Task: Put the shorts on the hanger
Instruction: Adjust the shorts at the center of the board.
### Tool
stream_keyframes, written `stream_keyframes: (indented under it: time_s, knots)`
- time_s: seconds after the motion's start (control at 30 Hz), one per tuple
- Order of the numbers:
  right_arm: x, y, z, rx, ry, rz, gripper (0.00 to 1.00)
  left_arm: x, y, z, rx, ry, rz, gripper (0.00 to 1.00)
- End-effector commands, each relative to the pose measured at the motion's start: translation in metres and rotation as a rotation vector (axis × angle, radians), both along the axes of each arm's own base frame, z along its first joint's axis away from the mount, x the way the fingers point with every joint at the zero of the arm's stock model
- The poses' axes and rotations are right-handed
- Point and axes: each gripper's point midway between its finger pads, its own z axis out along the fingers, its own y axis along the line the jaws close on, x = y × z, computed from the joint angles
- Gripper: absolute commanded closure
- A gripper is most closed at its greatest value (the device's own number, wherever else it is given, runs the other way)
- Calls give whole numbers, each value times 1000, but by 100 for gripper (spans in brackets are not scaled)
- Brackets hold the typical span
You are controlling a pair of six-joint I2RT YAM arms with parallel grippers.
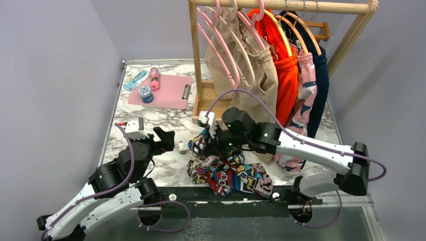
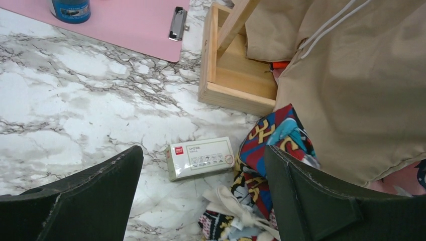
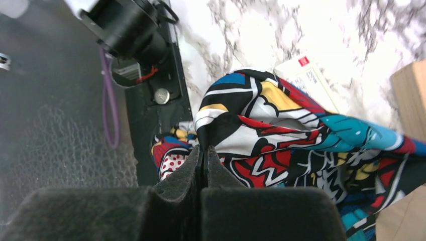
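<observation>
The comic-print shorts (image 1: pixel 231 175) lie bunched on the marble table near its front edge, with one part pulled up toward my right gripper (image 1: pixel 215 142). In the right wrist view that gripper (image 3: pixel 203 149) is shut, and the shorts (image 3: pixel 281 135) are pinched at its tips. My left gripper (image 1: pixel 168 142) hovers to the left of the shorts, open and holding nothing. From the left wrist, the gripper (image 2: pixel 203 150) frames a small white box (image 2: pixel 201 158) and the edge of the shorts (image 2: pixel 274 135), whose white drawstring shows. I can make out hangers on the wooden rack behind the shorts.
A wooden clothes rack (image 1: pixel 206 100) stands behind the shorts, hung with pink hangers, plain beige shorts (image 1: pixel 251 75), an orange garment (image 1: pixel 286 75) and others. A pink clipboard (image 1: pixel 161 90) with a blue jar (image 1: pixel 145 94) lies at the back left. The small white box (image 1: pixel 183 146) sits between the grippers.
</observation>
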Motion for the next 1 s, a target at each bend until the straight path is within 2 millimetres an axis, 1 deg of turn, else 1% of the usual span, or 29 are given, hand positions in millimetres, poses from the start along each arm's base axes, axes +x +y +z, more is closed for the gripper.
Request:
stream_keyframes:
  time_s: [0.0, 0.03, 0.1, 0.2, 0.27, 0.4, 0.47, 0.5, 0.53, 0.6, 0.67, 0.77, 0.83, 0.97]
  knots:
    - [-15, -9, 55, 170, -76, 64, 99, 6, -5, 0, 19, -13, 1, 8]
    - [-12, -16, 65, 194, -105, 33, 99, 6, -6, -2, 20, -10, 0, 8]
    - [-8, -30, 75, 221, -145, -22, 99, 7, -11, -7, 20, -1, -12, 8]
    - [2, -57, 80, 235, -199, -136, 99, 7, -20, -16, 18, 20, -40, 8]
    - [10, -78, 77, 226, -227, -225, 99, 8, -30, -23, 18, 37, -66, 8]
    - [27, -120, 56, 161, -252, -422, 99, 10, -50, -38, 19, 75, -124, 7]
    - [32, -138, 42, 118, -252, -501, 99, 11, -63, -44, 16, 92, -159, 4]
    - [33, -146, 37, 101, -246, -531, 99, 11, -69, -48, 14, 103, -177, 1]
    - [34, -152, 32, 86, -238, -558, 99, 11, -76, -53, 10, 115, -195, 1]
    - [34, -162, 27, 64, -223, -599, 99, 12, -90, -59, -5, 135, -232, 1]
    - [33, -167, 23, 55, -210, -618, 99, 12, -108, -65, -44, 138, -283, 1]
    - [30, -170, 23, 67, -196, -619, 99, 1, -138, -68, -101, 123, -442, 1]
    - [29, -171, 25, 78, -193, -624, 99, -5, -149, -67, -125, 103, -516, 1]
    - [25, -171, 26, 94, -185, -604, 99, -12, -164, -59, -89, 46, -638, 9]
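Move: The shorts, a corner already pinched in the right hand, lie with their middle some 10 cm to that hand's right, level with it and 14 cm below. From the empty left hand they are about 22 cm right, 5 cm back and 17 cm down. A small white box sits 4 cm ahead and 5 cm right of the left hand; the wooden tray is 24 cm ahead, 17 cm right. Beige trousers hang about 22 cm right and 15 cm ahead of the right hand. The shorts stay pinched in the shut right fingers and are carried about 16 cm to the right in an arc, first lifted some 8 cm, then lowered again by about 5 cm, the wrist turning clockwise some 30 degrees. The left hand swings right and down towards their near-left part with its white drawstring, fingers staying wide open, turning clockwise and ending close by with no touch to be seen. ##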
